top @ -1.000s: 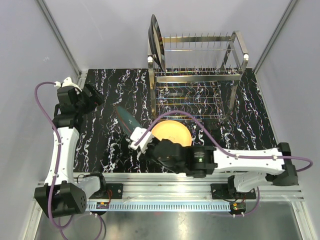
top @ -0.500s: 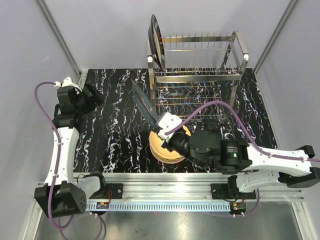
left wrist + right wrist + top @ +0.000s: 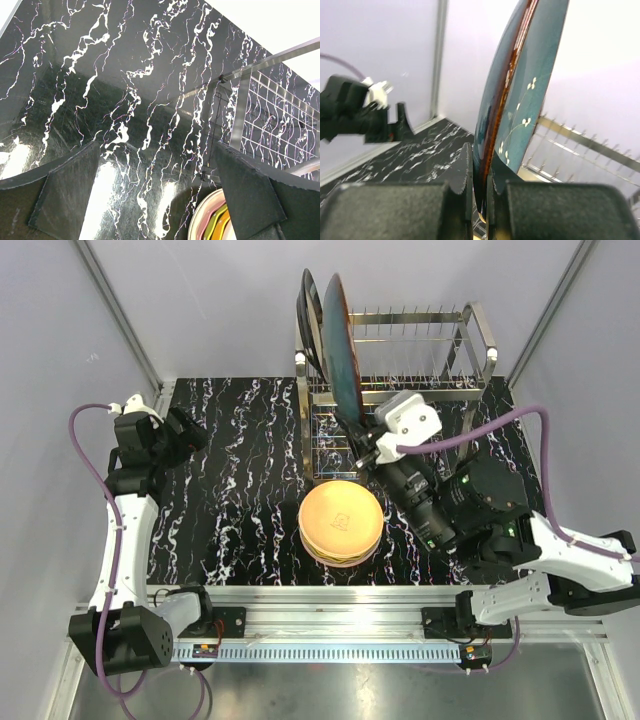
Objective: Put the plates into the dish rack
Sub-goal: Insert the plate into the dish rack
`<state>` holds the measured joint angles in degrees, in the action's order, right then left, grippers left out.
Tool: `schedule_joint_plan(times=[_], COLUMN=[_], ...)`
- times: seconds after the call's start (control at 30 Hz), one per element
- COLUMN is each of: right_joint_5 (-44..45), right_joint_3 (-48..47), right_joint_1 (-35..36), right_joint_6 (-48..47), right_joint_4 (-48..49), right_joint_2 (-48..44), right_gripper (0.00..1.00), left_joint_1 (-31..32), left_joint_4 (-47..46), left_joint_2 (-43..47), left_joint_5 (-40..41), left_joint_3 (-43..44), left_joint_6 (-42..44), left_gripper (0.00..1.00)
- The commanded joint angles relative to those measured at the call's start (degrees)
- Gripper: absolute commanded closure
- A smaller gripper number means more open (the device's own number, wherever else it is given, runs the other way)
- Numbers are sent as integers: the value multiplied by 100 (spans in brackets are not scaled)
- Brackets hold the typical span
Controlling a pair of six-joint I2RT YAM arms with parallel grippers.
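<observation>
My right gripper (image 3: pixel 358 436) is shut on the lower rim of a teal plate (image 3: pixel 342 350) with a brown edge and white sprigs, also seen on edge in the right wrist view (image 3: pixel 520 90). The plate stands upright over the left end of the chrome dish rack (image 3: pixel 455 385), close beside a dark plate (image 3: pixel 309 320) that stands in the rack. A stack of plates (image 3: pixel 340 523) with an orange one on top lies on the table in front of the rack. My left gripper (image 3: pixel 188 430) hangs open at the far left, with nothing between its fingers (image 3: pixel 65 195).
The black marbled table (image 3: pixel 230 490) is walled in by white panels on three sides. The rack's row of thin tines (image 3: pixel 580 145) runs to the right of the held plate. The left wrist view shows the stack's edge (image 3: pixel 212 225) and the rack's lower grid (image 3: pixel 280 115).
My right arm has swung the teal plate from low beside the stack up and back to the rack's left end, turning it upright. The left arm has not moved.
</observation>
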<state>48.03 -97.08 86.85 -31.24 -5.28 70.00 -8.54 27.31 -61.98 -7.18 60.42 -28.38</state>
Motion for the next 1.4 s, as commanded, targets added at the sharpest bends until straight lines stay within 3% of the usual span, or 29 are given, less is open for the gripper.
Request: schedule_joint_plan(times=[0.0,0.07,0.3,0.6,0.83,1.0,1.37], right_joint_5=[181,-214,-1418,-2974,-3615,-3994,-3968], right_joint_3=[-548,-943,-1550,-3376,-4283,-4293,-4372], right_joint_1=[-333,-738,-2557,-4122,-4597,-4826,-4862], right_joint_6=[-508,333,1672,2473,2834,3246,3230], right_joint_4=[1049,60,-1123,-2204,-2487,-2206,-1837], right_joint_2=[66,189,611,1743,2615,2887,3204], right_gripper=[100,100,100,100,100,100,100], left_joint_1=[-17,-17,-17,-17,-17,-17,-17], left_joint_4=[-296,-305,-270,-288,-296,-288,-305], left_joint_2=[-7,-51,-95,-227,-236,-262,-306], left_joint_5=[-2,-29,-91,-284,-381,-390,-512], left_joint_3=[154,163,172,180,180,180,172], left_joint_6=[8,8,8,-36,-53,-62,-106], left_gripper=[1,1,1,1,1,1,1])
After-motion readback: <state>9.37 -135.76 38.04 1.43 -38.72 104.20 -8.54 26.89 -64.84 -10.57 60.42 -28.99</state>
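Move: The right gripper already holds the blue plate by its edge, high above the table. Its free slot on the dish rack's upper tier lies about 29 cm ahead, 1 cm left and some 18 cm below. The two dark plates already racked stand about 29 cm ahead, 5 cm left and 10 cm lower. The plate stack is 8 cm ahead, 2 cm left and over 50 cm down. From the idle left gripper the slot is about 11 cm ahead, 32 cm right and 13 cm higher. Carry the blue plate with the right gripper about 25 cm forward to the upper tier, swinging out to the right by some 5 cm and then back left, so that it comes in beside the dark plates. Sink about 8 cm overall, mostly near the end, while tipping the fingers some 25 degrees downward, and keep the edge pinched. ##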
